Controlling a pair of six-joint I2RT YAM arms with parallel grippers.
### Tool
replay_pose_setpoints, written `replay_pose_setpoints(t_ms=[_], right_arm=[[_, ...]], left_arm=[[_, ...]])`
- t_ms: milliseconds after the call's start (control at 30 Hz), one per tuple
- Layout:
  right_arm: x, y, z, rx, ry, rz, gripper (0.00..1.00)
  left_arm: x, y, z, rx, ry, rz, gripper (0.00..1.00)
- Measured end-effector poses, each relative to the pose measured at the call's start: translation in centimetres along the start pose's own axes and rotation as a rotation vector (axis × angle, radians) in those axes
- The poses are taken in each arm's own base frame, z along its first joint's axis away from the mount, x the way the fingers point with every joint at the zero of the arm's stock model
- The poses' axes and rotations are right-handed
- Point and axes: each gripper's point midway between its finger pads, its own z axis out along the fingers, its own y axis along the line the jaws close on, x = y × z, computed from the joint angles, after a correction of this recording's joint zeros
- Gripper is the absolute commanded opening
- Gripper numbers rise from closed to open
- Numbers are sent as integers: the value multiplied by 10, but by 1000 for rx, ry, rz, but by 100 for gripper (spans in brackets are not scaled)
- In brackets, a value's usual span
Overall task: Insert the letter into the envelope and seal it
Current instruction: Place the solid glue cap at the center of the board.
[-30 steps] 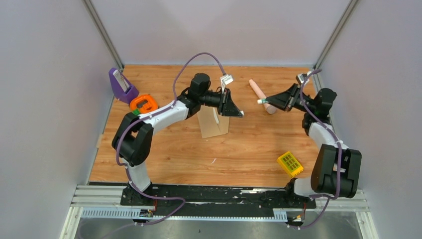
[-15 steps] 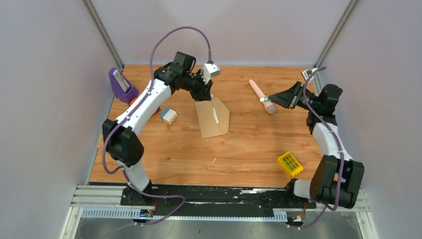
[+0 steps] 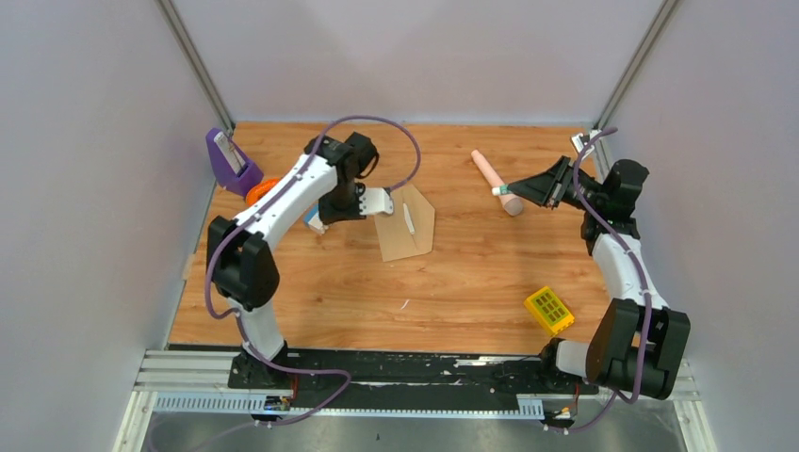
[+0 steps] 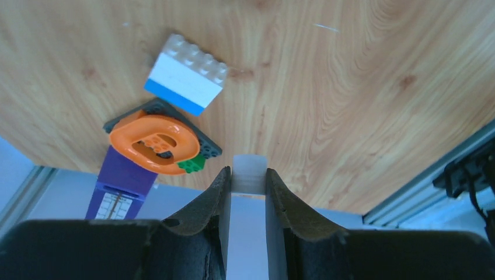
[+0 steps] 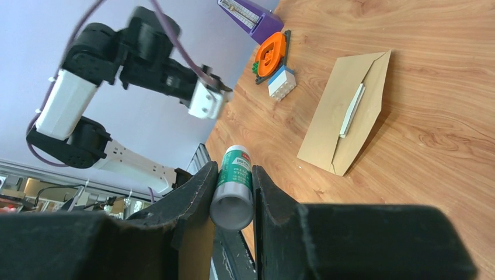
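Observation:
The tan envelope (image 3: 400, 226) lies flat mid-table with its pointed flap open toward the right, also in the right wrist view (image 5: 335, 111). A narrow white strip (image 3: 408, 218) lies along its mouth. I cannot tell whether that strip is the letter's edge, and no sheet shows. My left gripper (image 3: 330, 212) hangs low just left of the envelope. It is shut on a small pale grey cap (image 4: 250, 174). My right gripper (image 3: 509, 188) is up at the right, apart from the envelope. It is shut on a green-and-white glue stick (image 5: 234, 178).
A blue-and-white brick (image 4: 187, 76) and an orange ring toy (image 4: 154, 143) lie under the left gripper. A purple stand (image 3: 231, 160) is at the far left. A pink rod (image 3: 497, 179) lies below the right gripper. A yellow brick (image 3: 548, 311) is front right.
The left arm swung away from above the envelope, back and then down to its left side beside the brick. The right gripper held still.

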Motion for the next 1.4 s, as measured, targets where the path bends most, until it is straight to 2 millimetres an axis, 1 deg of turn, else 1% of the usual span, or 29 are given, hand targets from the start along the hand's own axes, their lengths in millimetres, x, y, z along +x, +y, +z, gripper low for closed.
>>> replay_pose_setpoints(t_ms=[100, 200, 367, 533, 633, 800, 933, 1033, 1133, 1300, 1400], right_arm=[[0, 1, -1, 4, -1, -6, 0], [0, 2, -2, 6, -5, -12, 0], [-1, 2, -3, 12, -9, -10, 0], [0, 2, -3, 12, -9, -8, 0], [0, 2, -3, 12, -9, -8, 0], [0, 2, -3, 12, -9, -8, 0], [0, 2, -3, 12, -9, -7, 0], [0, 2, -3, 12, -9, -8, 0], [0, 2, -3, 12, -9, -7, 0], [0, 2, -3, 12, -9, -8, 0], [0, 1, -3, 12, -9, -8, 0]], left_arm=[[-2, -13, 24, 69, 106, 87, 1], [-13, -28, 49, 135, 170, 164, 1], [-27, -45, 72, 182, 189, 227, 0], [-29, -53, 97, 210, 204, 238, 0], [-29, -55, 111, 204, 205, 235, 0], [-32, -46, 127, 138, 196, 231, 0], [-37, -33, 132, 80, 178, 220, 0], [-37, -26, 138, 62, 173, 208, 0], [-30, -19, 145, 57, 190, 192, 0], [-15, -4, 148, 46, 209, 161, 0], [-11, 2, 148, 40, 210, 146, 0]])
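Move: The left hand already holds the white glue cap, fingers down. The bare patch of board it is taken to lies about 15 cm below and 3 cm ahead. The toy brick stands roughly 7 cm ahead and 6 cm left, the envelope some 6 cm ahead and 15 cm right, the orange tool about 13 cm ahead and 18 cm left. From the right hand, that patch is some 36 cm left, 2 cm ahead and 26 cm below. Keeping its pinch on the glue cap, the left hand sinks about 15 cm to just over the board between the toy brick and the envelope. It veers a few centimetres back and right on the way down, then, low over the wood, runs some 6 cm forward and bends slightly left, the wrist tilted by roughly 15 degrees. The right hand stays put, holding the glue stick aloft. ##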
